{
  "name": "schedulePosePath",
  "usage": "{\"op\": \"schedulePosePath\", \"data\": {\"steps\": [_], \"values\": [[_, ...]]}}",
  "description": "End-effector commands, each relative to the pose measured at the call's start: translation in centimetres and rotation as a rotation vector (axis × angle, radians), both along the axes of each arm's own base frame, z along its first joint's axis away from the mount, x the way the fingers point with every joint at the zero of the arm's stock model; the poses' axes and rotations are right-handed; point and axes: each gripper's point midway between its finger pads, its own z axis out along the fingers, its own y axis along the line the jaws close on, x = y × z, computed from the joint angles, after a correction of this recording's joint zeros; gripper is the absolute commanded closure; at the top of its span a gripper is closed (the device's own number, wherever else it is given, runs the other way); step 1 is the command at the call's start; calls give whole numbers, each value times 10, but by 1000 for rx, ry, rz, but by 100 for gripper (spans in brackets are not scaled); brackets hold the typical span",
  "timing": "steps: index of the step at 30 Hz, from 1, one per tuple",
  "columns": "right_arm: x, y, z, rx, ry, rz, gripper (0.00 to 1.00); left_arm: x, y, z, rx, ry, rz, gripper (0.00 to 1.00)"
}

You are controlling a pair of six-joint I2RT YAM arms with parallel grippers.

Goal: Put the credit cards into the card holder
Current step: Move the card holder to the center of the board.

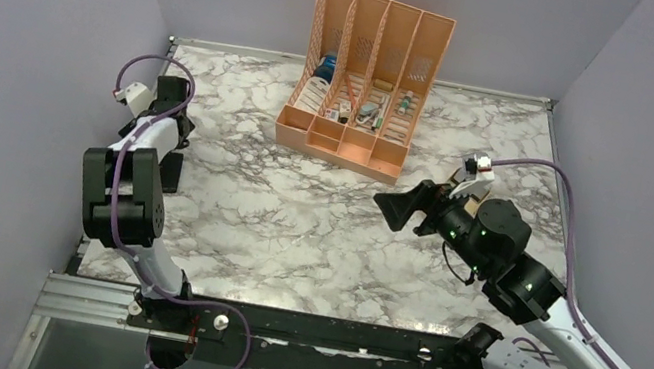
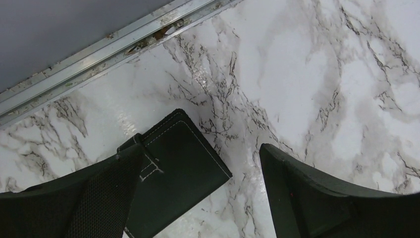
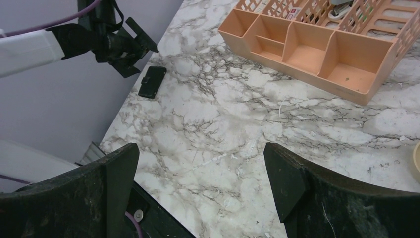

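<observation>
The card holder (image 2: pixel 183 168) is a black folded wallet with white stitching. It lies shut and flat on the marble near the table's left edge, and also shows in the top view (image 1: pixel 171 172) and the right wrist view (image 3: pixel 152 82). My left gripper (image 2: pixel 198 148) hovers over it, open and holding nothing; its left finger (image 2: pixel 99 198) overlaps the holder's tab side. My right gripper (image 1: pixel 400 208) is open and empty above the right middle of the table, and its own view (image 3: pixel 199 148) shows only bare marble between its fingers. No credit cards show in any view.
A tall orange slotted organizer (image 1: pixel 362 79) with small items stands at the back centre. The rim of a beige dish (image 3: pixel 417 161) peeks in at the right. A metal rail (image 2: pixel 99 47) and the grey wall run close to the left of the card holder.
</observation>
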Motion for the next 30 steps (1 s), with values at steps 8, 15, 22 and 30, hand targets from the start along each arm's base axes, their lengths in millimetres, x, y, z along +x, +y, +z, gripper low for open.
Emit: {"op": "schedulePosePath", "data": {"steps": [8, 15, 22, 30], "values": [[-7, 10, 8, 32, -11, 63, 0, 12, -11, -38, -92, 59, -30, 10], [-3, 7, 7, 24, -19, 35, 0, -4, -41, -59, -207, 84, -55, 10], [2, 1, 3, -6, -16, -2, 0, -19, -86, -55, -282, 57, -126, 11], [1, -7, -7, -12, -4, -32, 0, -44, -173, -67, -393, 78, -251, 12]]}}
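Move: The card holder lies just behind the left hand, about 4 cm back and level with it sideways, with its middle some 6 cm below. The board's centre, where it is to go, is roughly 40 cm to this hand's right and about level in reach. The peach organizer stands about 40 cm right and 17 cm ahead. From the right hand, the holder is around 52 cm left, 12 cm ahead and 26 cm down. The wall-side fingertip of the open left hand comes down onto the card holder near its strap and drags it along the board. The hand first sinks about 4 cm, nearly straight, then sweeps right, slowly at first and then faster, about 11 cm towards the board's centre. The wrist turns some 10 degrees clockwise and its left side dips; the fingers stay open. ##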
